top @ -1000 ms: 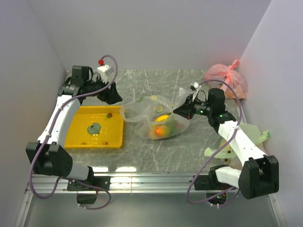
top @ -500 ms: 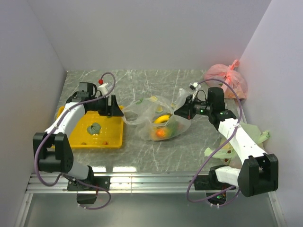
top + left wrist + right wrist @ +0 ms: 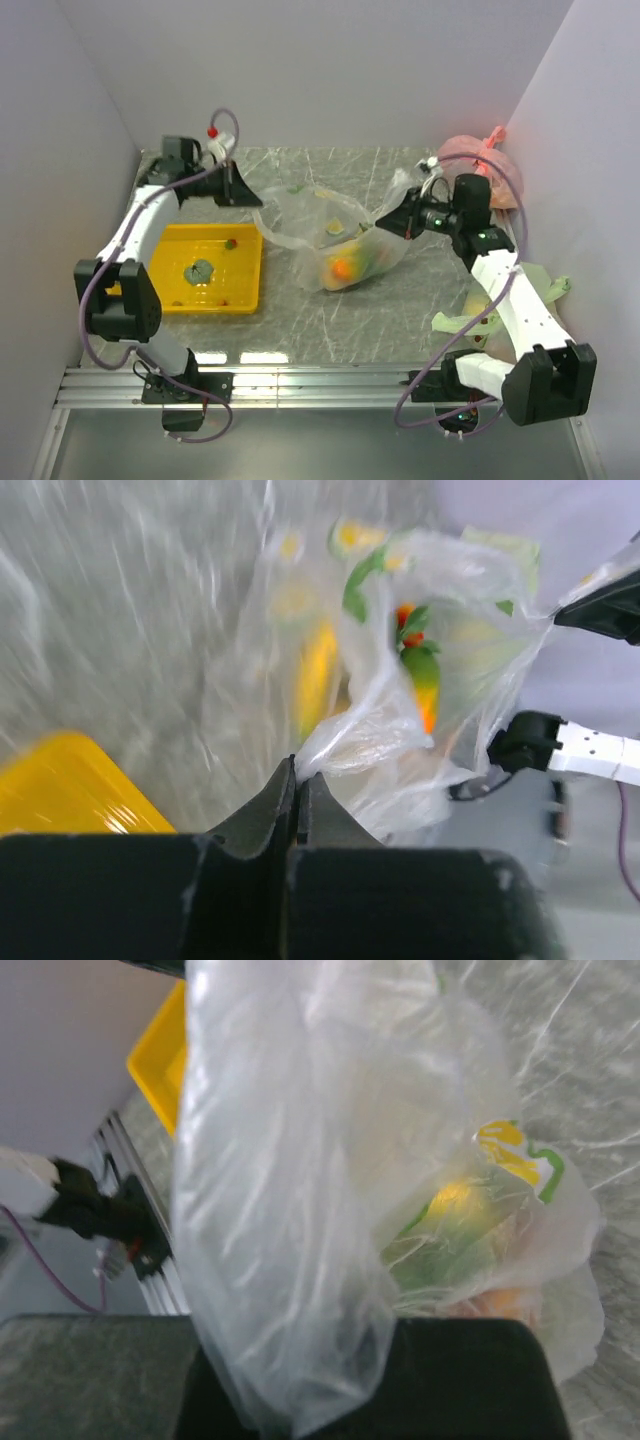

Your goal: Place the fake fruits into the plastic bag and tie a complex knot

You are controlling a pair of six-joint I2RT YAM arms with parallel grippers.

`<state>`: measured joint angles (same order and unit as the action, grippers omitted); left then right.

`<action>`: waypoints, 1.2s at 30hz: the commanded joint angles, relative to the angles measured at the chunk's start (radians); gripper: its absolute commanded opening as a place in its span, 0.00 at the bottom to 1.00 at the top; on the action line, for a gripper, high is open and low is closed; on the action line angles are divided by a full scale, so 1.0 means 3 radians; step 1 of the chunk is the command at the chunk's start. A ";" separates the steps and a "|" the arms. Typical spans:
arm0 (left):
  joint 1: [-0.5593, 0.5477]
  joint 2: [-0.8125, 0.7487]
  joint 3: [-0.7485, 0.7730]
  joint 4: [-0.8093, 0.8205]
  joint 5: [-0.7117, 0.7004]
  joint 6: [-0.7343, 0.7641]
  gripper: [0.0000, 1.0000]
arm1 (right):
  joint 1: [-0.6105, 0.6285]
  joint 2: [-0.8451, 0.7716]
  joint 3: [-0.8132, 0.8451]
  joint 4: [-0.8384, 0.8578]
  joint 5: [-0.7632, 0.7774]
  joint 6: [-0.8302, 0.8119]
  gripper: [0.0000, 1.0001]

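Observation:
The plastic bag [image 3: 322,232], clear film, is stretched between both grippers above the marble tabletop. Fake fruits show through it: an orange [image 3: 343,267] and yellow and green pieces [image 3: 368,255]; the left wrist view shows a yellow banana [image 3: 318,670] and a green-orange piece [image 3: 424,678]. My left gripper [image 3: 247,196] is shut on the bag's left handle end [image 3: 345,745], its jaws pressed together [image 3: 298,776]. My right gripper [image 3: 396,219] is shut on the bag's right end. In the right wrist view the film [image 3: 290,1210] hides the fingers. A red berry [image 3: 231,242] and a green piece [image 3: 200,270] lie in the yellow tray [image 3: 240,295].
A pink knotted bag [image 3: 482,165] lies at the back right, behind the right arm. Pale green bags [image 3: 535,285] lie along the right wall beside that arm. The yellow tray fills the left front of the table; white walls close in on three sides.
My left gripper shut on the bag's left handle end. The right gripper rose a little, and the bag is now drawn taut between them.

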<state>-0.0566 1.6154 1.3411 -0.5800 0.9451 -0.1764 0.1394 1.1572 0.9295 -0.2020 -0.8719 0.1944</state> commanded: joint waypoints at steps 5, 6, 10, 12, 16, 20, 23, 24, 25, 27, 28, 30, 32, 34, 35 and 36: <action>0.0112 -0.0608 0.0807 -0.0618 -0.0071 0.0531 0.01 | -0.0219 -0.0375 0.0374 -0.0313 0.0251 0.0799 0.00; 0.0112 -0.0629 0.0695 -0.0603 -0.0133 0.0552 0.00 | -0.0229 -0.0284 0.0278 -0.0339 0.0369 0.0835 0.00; 0.0107 -0.0548 0.0413 -0.0531 -0.0587 0.0899 0.00 | -0.0321 0.0568 0.0368 -0.0797 0.1059 0.0764 0.00; 0.0107 -0.0501 0.0311 -0.0486 -0.0741 0.1032 0.01 | -0.0434 0.1226 0.0551 -0.0911 0.1091 0.0743 0.00; 0.0107 -0.0445 0.0142 -0.0444 -0.1013 0.1273 0.00 | -0.0541 0.1843 0.0716 -0.0979 0.1258 0.0738 0.00; 0.0107 -0.0481 -0.0047 -0.0444 -0.1130 0.1472 0.00 | -0.0557 0.1926 0.0752 -0.0963 0.1383 0.0595 0.00; 0.0102 -0.0542 -0.0032 -0.0495 -0.0993 0.1539 0.00 | -0.0557 0.1885 0.0808 -0.1029 0.1143 0.0437 0.00; 0.0097 -0.0563 0.0059 -0.0490 -0.0841 0.1458 0.01 | -0.0552 0.1844 0.0920 -0.1085 0.1026 0.0355 0.00; 0.0056 -0.0563 0.0126 -0.0500 -0.0778 0.1417 0.01 | -0.0547 0.1819 0.0997 -0.1217 0.0969 0.0197 0.01; -0.0020 -0.0537 0.0396 -0.0582 -0.0651 0.1335 0.01 | -0.0547 0.1676 0.1216 -0.1346 0.0820 0.0033 0.10; -0.0107 -0.0522 0.0473 -0.0597 -0.0554 0.1299 0.01 | -0.0552 0.1594 0.1268 -0.1402 0.0810 -0.0185 0.23; -0.0184 -0.0507 0.0627 -0.0572 -0.0502 0.1167 0.00 | -0.0567 0.1289 0.1340 -0.1413 0.0800 -0.0396 0.41; -0.0307 -0.0491 0.0714 -0.0577 -0.0481 0.1125 0.01 | -0.0572 0.0946 0.1366 -0.1342 0.0815 -0.0617 0.51; -0.0409 -0.0476 0.0827 -0.0567 -0.0512 0.1074 0.01 | -0.0577 0.0715 0.1376 -0.1159 0.0840 -0.0862 0.68; -0.0435 -0.0471 0.0893 -0.0552 -0.0532 0.1018 0.00 | -0.0562 0.0511 0.1371 -0.1071 0.0846 -0.0903 0.72; -0.0460 -0.0461 0.0919 -0.0541 -0.0558 0.0982 0.00 | -0.0547 0.0418 0.1325 -0.0954 0.0785 -0.0974 0.83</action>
<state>-0.1665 1.5017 1.5623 -0.7570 0.7628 0.1623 -0.0353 1.4109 1.2869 -0.5739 -0.6277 0.0483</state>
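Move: The fake fruits lie bunched in the plastic bag stretched between my two shut grippers. From my right hand they are about 6 cm left, 8 cm back and some 20 cm down; from my left hand they are roughly 20 cm right, 14 cm back and 17 cm down. The yellow tray's middle is about 16 cm left and 15 cm back of my left hand, and the pink bag about 24 cm right and 13 cm ahead of my right. My right hand, still pinching its end of the bag, lifts a little, then plunges about 17 cm below its start while moving forward and right, tipping down nearly 50 degrees. It then opens wide as it climbs back almost to its starting height, levelling out. My left hand keeps its pinch on the opposite rim, bobbing up some 13 cm, down, and up again. ##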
